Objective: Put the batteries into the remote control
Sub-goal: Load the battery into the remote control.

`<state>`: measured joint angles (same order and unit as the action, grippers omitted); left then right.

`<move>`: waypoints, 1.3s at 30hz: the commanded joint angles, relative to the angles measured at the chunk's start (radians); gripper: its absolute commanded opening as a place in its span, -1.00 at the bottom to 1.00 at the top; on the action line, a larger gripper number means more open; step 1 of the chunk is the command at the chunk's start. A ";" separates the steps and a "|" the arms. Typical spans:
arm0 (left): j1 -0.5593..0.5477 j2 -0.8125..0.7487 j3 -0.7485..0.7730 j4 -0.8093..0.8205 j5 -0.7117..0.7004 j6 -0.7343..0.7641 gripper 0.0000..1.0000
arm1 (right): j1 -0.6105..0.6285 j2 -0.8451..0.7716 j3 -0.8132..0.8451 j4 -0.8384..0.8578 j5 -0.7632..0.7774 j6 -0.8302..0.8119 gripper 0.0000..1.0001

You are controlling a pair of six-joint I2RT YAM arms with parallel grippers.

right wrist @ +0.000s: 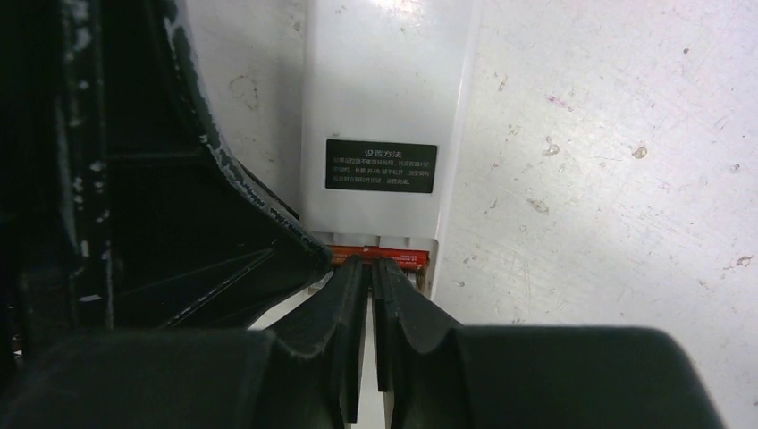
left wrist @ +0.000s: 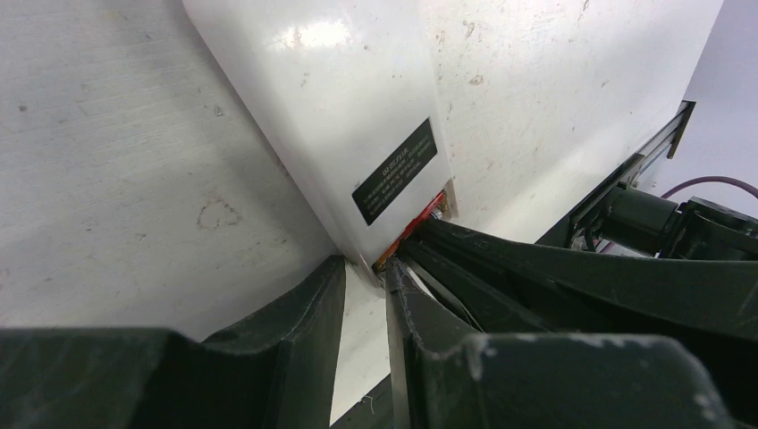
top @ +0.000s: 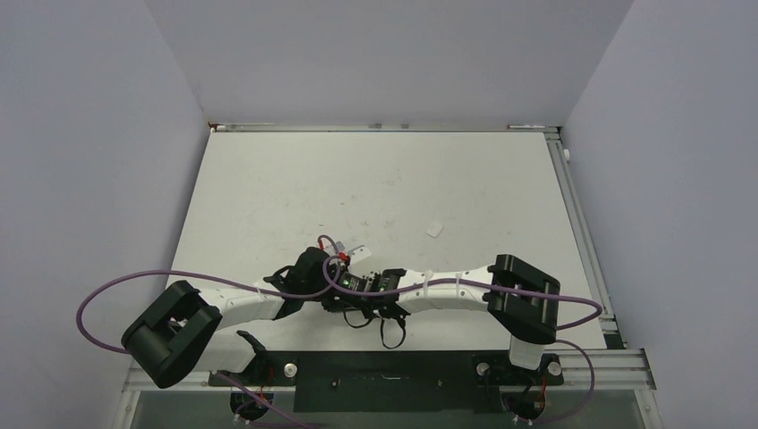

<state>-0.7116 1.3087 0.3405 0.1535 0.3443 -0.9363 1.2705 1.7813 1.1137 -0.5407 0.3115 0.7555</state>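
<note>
The remote control (left wrist: 340, 107) lies on the table with its plain white back up and a black label on it. Its near end is an open compartment showing a red battery (right wrist: 398, 257); the same battery (left wrist: 420, 221) shows in the left wrist view as a thin red strip. My left gripper (left wrist: 366, 268) is shut on the near corner of the remote control (right wrist: 384, 80). My right gripper (right wrist: 371, 265) is shut, with its tips pressed against the battery in the compartment. In the top view both grippers meet at mid-table and hide most of the remote.
A small flat white square piece (top: 435, 229) lies alone on the table, right of and beyond the grippers. A metal rail (top: 581, 223) runs along the table's right edge. Purple cables (top: 116, 286) loop out from both arms near the front.
</note>
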 commanded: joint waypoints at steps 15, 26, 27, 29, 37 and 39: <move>-0.002 -0.160 0.063 -0.284 -0.118 0.083 -0.31 | -0.115 -0.288 -0.044 -0.057 0.142 -0.039 -0.41; 0.023 -0.302 0.148 -0.500 -0.274 0.141 0.09 | -0.189 -0.451 -0.320 0.156 -0.035 -0.015 -0.20; 0.032 -0.289 0.161 -0.503 -0.278 0.154 0.12 | -0.197 -0.460 -0.344 0.166 -0.033 -0.008 -0.17; 0.055 -0.255 0.190 -0.506 -0.273 0.188 0.16 | -0.220 -0.484 -0.384 0.175 -0.015 -0.001 -0.10; 0.092 -0.110 0.350 -0.483 -0.313 0.259 0.60 | -0.341 -0.590 -0.426 0.172 0.068 -0.080 0.30; 0.096 -0.075 0.386 -0.480 -0.328 0.260 0.70 | -0.400 -0.589 -0.403 0.171 0.063 -0.128 0.38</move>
<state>-0.6258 1.1896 0.6350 -0.3485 0.0650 -0.7155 0.9527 1.2243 0.6765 -0.4110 0.3233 0.7078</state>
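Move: The right fingertips are on the battery in the remote control's bay, its middle about 1 cm below the hand point; the remote control's middle lies some 4 cm ahead of this hand. The battery cover lies about 21 cm ahead and 16 cm right of it, 2 cm lower. From the left gripper, at the bay's left end, the battery is about 3 cm right and 1 cm back, and the remote control's middle about 4 cm ahead and 3 cm right. Take both grippers off the loaded remote control. Lift the right fingertips clear of the battery, forward and up some 8 cm, swing right while dipping low again, then rise forward, ending about 12 cm right of the bay with the fingers spreading. Ease the left gripper off the near-left corner, about 5 cm left and up, opening it wide, then carry it forward some 6 cm. ##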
